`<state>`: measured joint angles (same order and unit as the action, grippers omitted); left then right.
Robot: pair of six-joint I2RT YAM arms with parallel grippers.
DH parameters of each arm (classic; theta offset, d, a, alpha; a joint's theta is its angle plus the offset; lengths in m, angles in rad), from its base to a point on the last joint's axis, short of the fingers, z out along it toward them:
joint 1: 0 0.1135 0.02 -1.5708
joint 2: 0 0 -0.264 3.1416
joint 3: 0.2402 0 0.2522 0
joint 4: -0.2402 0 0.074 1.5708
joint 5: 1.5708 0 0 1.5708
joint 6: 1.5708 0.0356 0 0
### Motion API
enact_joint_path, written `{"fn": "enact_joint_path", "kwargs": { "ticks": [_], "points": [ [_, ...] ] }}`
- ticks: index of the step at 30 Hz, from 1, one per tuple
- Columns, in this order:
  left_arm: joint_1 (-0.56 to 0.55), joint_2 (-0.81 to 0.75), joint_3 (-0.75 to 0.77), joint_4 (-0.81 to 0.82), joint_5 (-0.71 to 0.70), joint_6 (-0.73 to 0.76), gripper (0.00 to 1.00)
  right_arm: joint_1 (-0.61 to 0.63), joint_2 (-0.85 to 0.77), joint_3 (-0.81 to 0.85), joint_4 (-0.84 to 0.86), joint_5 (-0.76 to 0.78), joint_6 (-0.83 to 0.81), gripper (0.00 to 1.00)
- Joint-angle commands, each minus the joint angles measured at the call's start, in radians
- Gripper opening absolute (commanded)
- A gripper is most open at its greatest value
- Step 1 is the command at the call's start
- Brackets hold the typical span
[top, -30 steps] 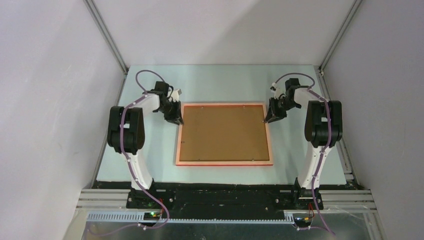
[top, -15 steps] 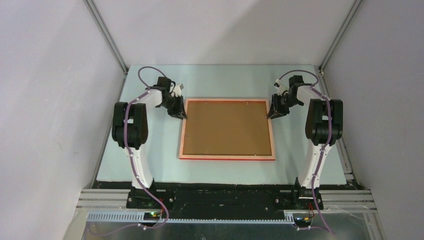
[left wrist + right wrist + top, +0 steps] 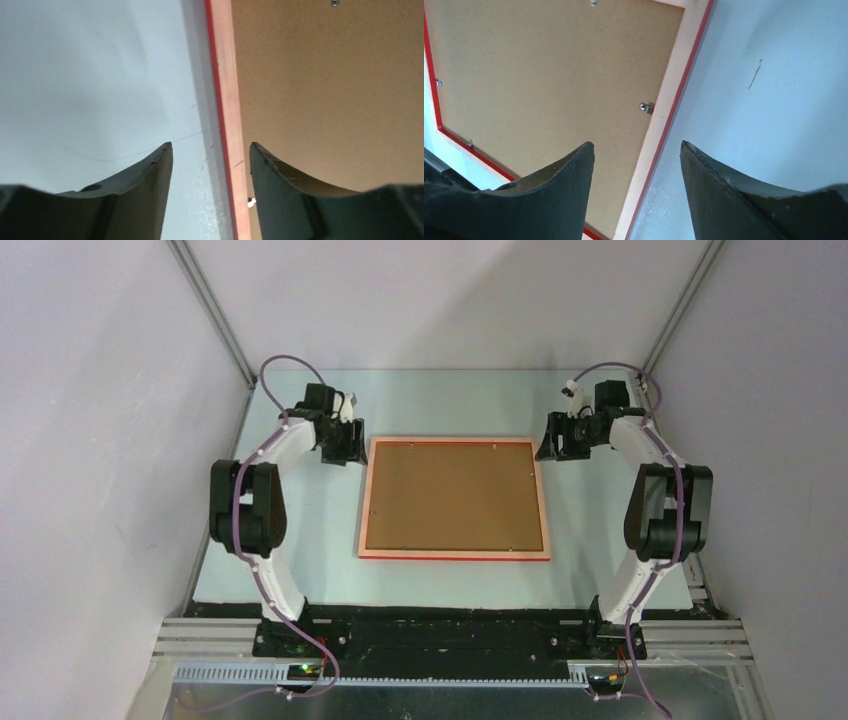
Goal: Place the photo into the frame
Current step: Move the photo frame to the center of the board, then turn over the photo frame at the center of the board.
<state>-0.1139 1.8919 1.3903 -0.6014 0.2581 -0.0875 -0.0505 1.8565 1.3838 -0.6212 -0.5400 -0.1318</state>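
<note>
The frame [image 3: 366, 502] lies flat and face down in the middle of the table, its red edge and pale back rim around a brown backing board [image 3: 455, 497]. The photo is hidden. My left gripper [image 3: 345, 450] hovers open just outside the frame's far left corner. In the left wrist view the frame's rim [image 3: 227, 100] runs between the spread fingers of that gripper [image 3: 211, 145], which hold nothing. My right gripper [image 3: 548, 448] is open by the far right corner. Its wrist view shows the rim [image 3: 669, 105] under the empty gap of the gripper [image 3: 637, 144].
Small metal clips [image 3: 645, 107] pin the backing board [image 3: 549, 75] along the rim. The pale blue table top [image 3: 450, 400] extends beyond the frame on all sides. Grey walls with metal rails [image 3: 215, 320] close in left, right and far.
The frame shifted slightly right and settled flat on the table. Both grippers then opened, let go of its far corners and drew back outward.
</note>
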Motion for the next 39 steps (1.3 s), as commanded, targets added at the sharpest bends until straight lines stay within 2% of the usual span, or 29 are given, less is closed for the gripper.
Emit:
{"fn": "enact_joint_path", "kwargs": {
  "ticks": [1,7,8,10,20,28,39],
  "points": [
    [-0.003,-0.139,-0.033,0.033,-0.161,0.056,0.65,0.009,-0.136,-0.047,0.062,0.007,-0.012,0.69],
    [-0.005,-0.301,-0.119,0.095,-0.254,0.086,0.78,0.080,-0.342,-0.138,0.097,0.123,-0.073,0.84],
    [-0.004,-0.331,-0.133,0.101,-0.255,0.086,0.79,0.106,-0.363,-0.152,0.104,0.138,-0.080,0.93],
    [-0.004,-0.359,-0.142,0.108,-0.254,0.086,0.81,0.145,-0.418,-0.191,0.121,0.178,-0.096,0.99],
    [-0.007,-0.496,-0.247,0.151,-0.239,0.132,0.95,0.384,-0.640,-0.374,0.167,0.375,-0.181,0.99],
    [-0.030,-0.677,-0.373,0.219,-0.230,0.199,1.00,0.449,-0.793,-0.466,0.193,0.424,-0.262,1.00],
    [-0.077,-0.877,-0.518,0.348,-0.255,0.267,1.00,0.467,-0.842,-0.522,0.212,0.535,-0.208,0.99]
  ]
}}
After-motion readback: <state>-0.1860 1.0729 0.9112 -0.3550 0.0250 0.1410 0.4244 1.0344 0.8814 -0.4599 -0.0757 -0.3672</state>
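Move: The photo frame lies flat with its backboard up, its middle about 22 cm to the right of the left hand, 6 cm back and 5 cm below; its left rail's middle is roughly 6 cm back and 2 cm right. From the right hand, the frame's middle is some 20 cm to the left, 6 cm back and 7 cm below, with its right rail's middle 6 cm back and almost straight in line. Both hands, already clear of the photo frame, retreat from it with nothing held and their half-open fingers spreading wide: the left rises about 14 cm, first drifting left off its rail, then drawing back some 7 cm while its fingers tip up from pointing down. The right climbs quickly at first, then draws back about 12 cm in all and slides left over the frame's right side, ending some 10 cm higher, tipped up and turned counter-clockwise. ##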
